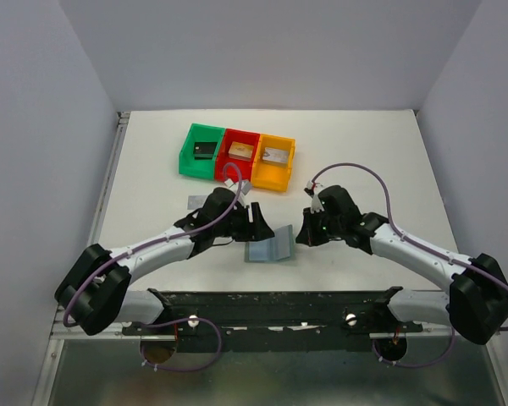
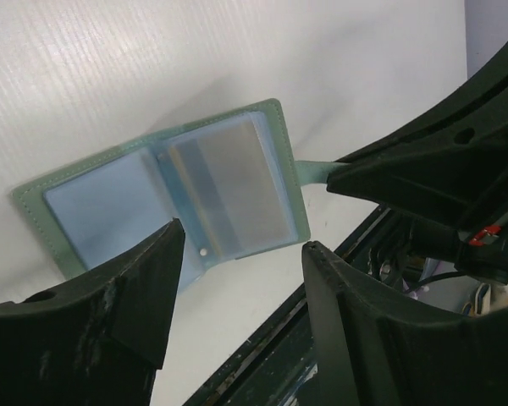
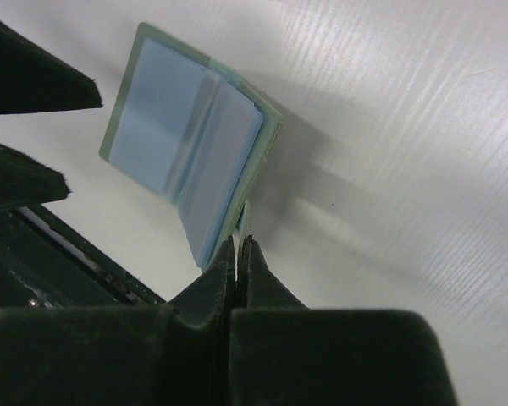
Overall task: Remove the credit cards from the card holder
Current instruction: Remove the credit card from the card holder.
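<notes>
The card holder (image 1: 268, 248) lies open on the table, pale blue pockets up, its right half tilted upward. In the left wrist view (image 2: 165, 199) a silvery-grey credit card (image 2: 229, 186) shows inside its right pocket. My right gripper (image 1: 301, 232) is shut on the holder's side tab (image 2: 311, 170), as seen in the right wrist view (image 3: 240, 242). My left gripper (image 1: 256, 222) is open and empty, above the holder's back edge. A flat grey card (image 1: 198, 200) lies on the table behind the left arm.
Green (image 1: 189, 157), red (image 1: 225, 161) and orange (image 1: 271, 178) bins stand in a row at the back, each with a small block inside. The black base rail (image 1: 271, 303) runs just in front of the holder.
</notes>
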Robot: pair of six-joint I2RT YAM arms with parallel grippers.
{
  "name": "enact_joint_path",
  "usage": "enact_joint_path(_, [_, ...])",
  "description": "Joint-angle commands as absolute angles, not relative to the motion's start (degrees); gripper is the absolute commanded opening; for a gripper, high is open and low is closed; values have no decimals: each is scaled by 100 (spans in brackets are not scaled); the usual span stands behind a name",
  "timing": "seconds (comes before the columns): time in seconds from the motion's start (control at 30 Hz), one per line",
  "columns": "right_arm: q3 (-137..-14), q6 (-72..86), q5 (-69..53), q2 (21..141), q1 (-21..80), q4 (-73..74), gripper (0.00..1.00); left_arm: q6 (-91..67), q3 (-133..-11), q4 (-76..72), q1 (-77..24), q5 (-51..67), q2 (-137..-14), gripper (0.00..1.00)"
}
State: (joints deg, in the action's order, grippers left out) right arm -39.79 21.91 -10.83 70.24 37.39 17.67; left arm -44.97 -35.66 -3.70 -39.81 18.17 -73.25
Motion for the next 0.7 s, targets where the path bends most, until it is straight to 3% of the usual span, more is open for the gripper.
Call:
enact_joint_path(0.0, [-4034,2048,-1502,6882,3709,1837,0,-4333,-3779,-668,-4104,1960,-7777,69])
enact_joint_path(0.67, [-4175,1978,-1767,6724,3709,1934,0,-4017,-4579,-255,-4579,1740,-8903,72])
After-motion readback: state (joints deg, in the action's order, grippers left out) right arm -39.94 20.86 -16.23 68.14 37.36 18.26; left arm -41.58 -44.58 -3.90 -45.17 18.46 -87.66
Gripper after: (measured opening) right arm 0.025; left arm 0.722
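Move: The card in the card holder's raised right half lies about 5 cm to the left hand's right, 2 cm back and some 7 cm below it. The holder's flat left half is about 2 cm left, 2 cm back and 9 cm down; the strap pinched by the right fingers is roughly 9 cm right, 1 cm back and 4 cm lower. The loose cards lie some 18 cm left and 12 cm ahead. From the right hand, that same card is about 5 cm left, level fore-and-aft and 4 cm below. Rightward and down, the left hand closes in on the card in the holder's raised half: about 5 cm to the right in all, with 3 cm of sinking done early, then level, turning slightly clockwise with its fingers kept well apart. The right hand still pinches the strap and eases about 2 cm up, back and left, slowing to a stop. ##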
